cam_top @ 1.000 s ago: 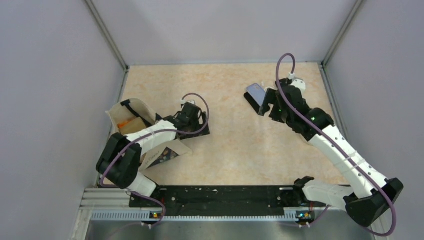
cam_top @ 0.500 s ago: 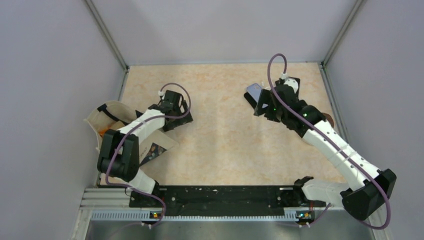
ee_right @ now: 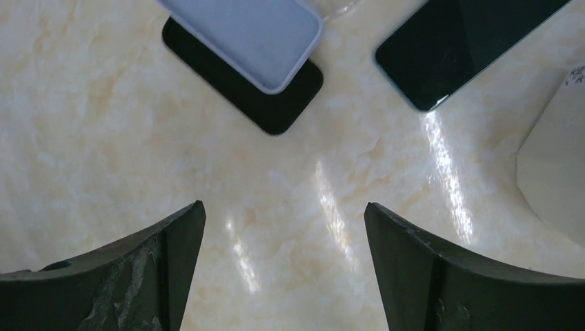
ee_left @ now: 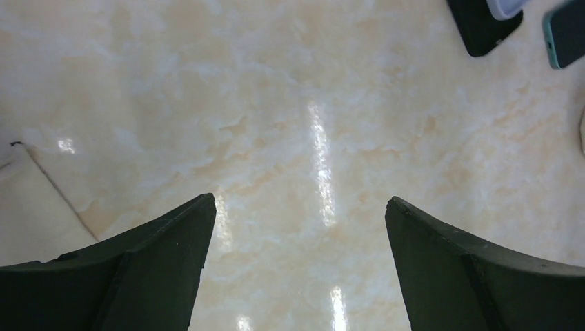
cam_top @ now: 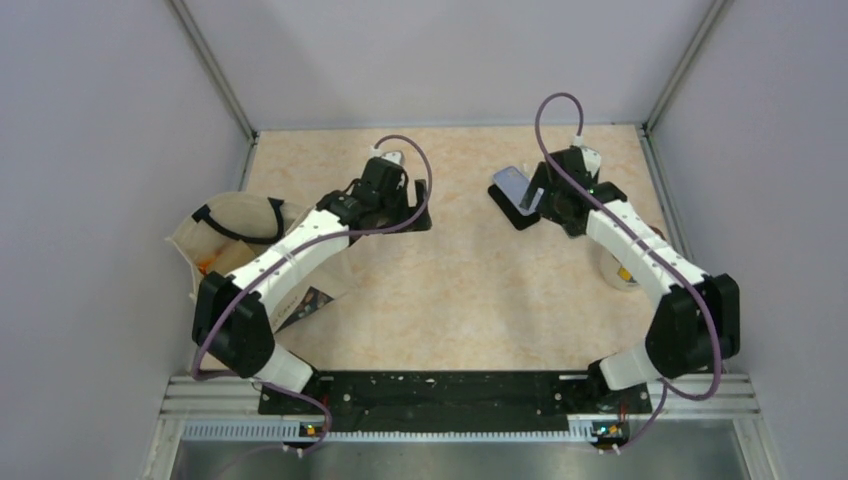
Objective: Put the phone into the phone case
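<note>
A lavender phone case [ee_right: 255, 34] lies slanted across a flat black slab [ee_right: 276, 103] on the marbled table; both also show in the top view, the case [cam_top: 512, 184] over the slab [cam_top: 515, 213]. Just right of them lies a dark-screened phone [ee_right: 462, 48] with a teal edge. My right gripper [ee_right: 284, 206] hovers open just short of these, nothing between its fingers; from above it [cam_top: 548, 200] stands beside the case. My left gripper [ee_left: 300, 201] is open over bare table, mid-table [cam_top: 418, 212], with the black slab [ee_left: 483, 27] and phone [ee_left: 569, 31] far ahead of it.
A cream tote bag [cam_top: 235, 235] with black handles sits at the left wall, a print on its side. A white cup [cam_top: 620, 270] stands under the right forearm, its pale rim [ee_right: 552, 172] close to the phone. Grey walls enclose the table.
My left arm has swung away from the tote bag toward the table's middle. The right arm has drawn its elbow in, its gripper staying by the case and phone.
</note>
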`<move>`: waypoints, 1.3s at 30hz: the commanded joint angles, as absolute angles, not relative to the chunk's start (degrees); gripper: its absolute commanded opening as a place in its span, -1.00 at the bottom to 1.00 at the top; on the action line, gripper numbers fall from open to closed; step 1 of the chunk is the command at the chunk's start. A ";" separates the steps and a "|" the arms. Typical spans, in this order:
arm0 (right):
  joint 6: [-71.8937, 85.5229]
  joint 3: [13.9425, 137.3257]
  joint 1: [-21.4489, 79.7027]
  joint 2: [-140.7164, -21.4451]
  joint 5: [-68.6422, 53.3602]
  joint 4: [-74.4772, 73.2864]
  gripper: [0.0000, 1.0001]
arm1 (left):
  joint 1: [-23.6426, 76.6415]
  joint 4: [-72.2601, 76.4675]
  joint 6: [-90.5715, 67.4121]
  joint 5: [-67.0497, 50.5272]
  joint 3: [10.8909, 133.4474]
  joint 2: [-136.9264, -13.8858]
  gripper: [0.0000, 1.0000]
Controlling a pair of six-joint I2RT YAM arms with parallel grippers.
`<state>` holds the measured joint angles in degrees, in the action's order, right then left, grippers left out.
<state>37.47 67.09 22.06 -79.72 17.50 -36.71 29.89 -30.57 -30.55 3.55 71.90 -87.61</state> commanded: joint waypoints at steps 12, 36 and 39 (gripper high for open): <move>38.45 77.23 9.43 -107.13 12.58 -17.92 0.26 | 34.28 -35.52 -30.32 2.33 68.28 -74.62 0.91; 40.55 77.59 9.29 -110.16 9.38 -16.92 -1.00 | 34.31 -34.74 -33.07 4.79 65.66 -72.54 0.89; 42.07 77.80 9.35 -107.22 8.07 -19.13 -1.00 | 34.21 -34.76 -34.24 6.77 65.15 -71.65 0.89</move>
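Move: The lavender phone case lies about 16 cm ahead of the right hand, 2 cm left and 13 cm below, resting on a black phone whose middle is 11 cm ahead and 3 cm left. The clear case is roughly 18 cm ahead and 4 cm right, the green-edged phone 8 cm ahead and 19 cm right. From the left hand the phone case is some 14 cm ahead, 27 cm right. Right hand goes some 12 cm forward and down, shutting on the phone case's right corner; left backs off. ##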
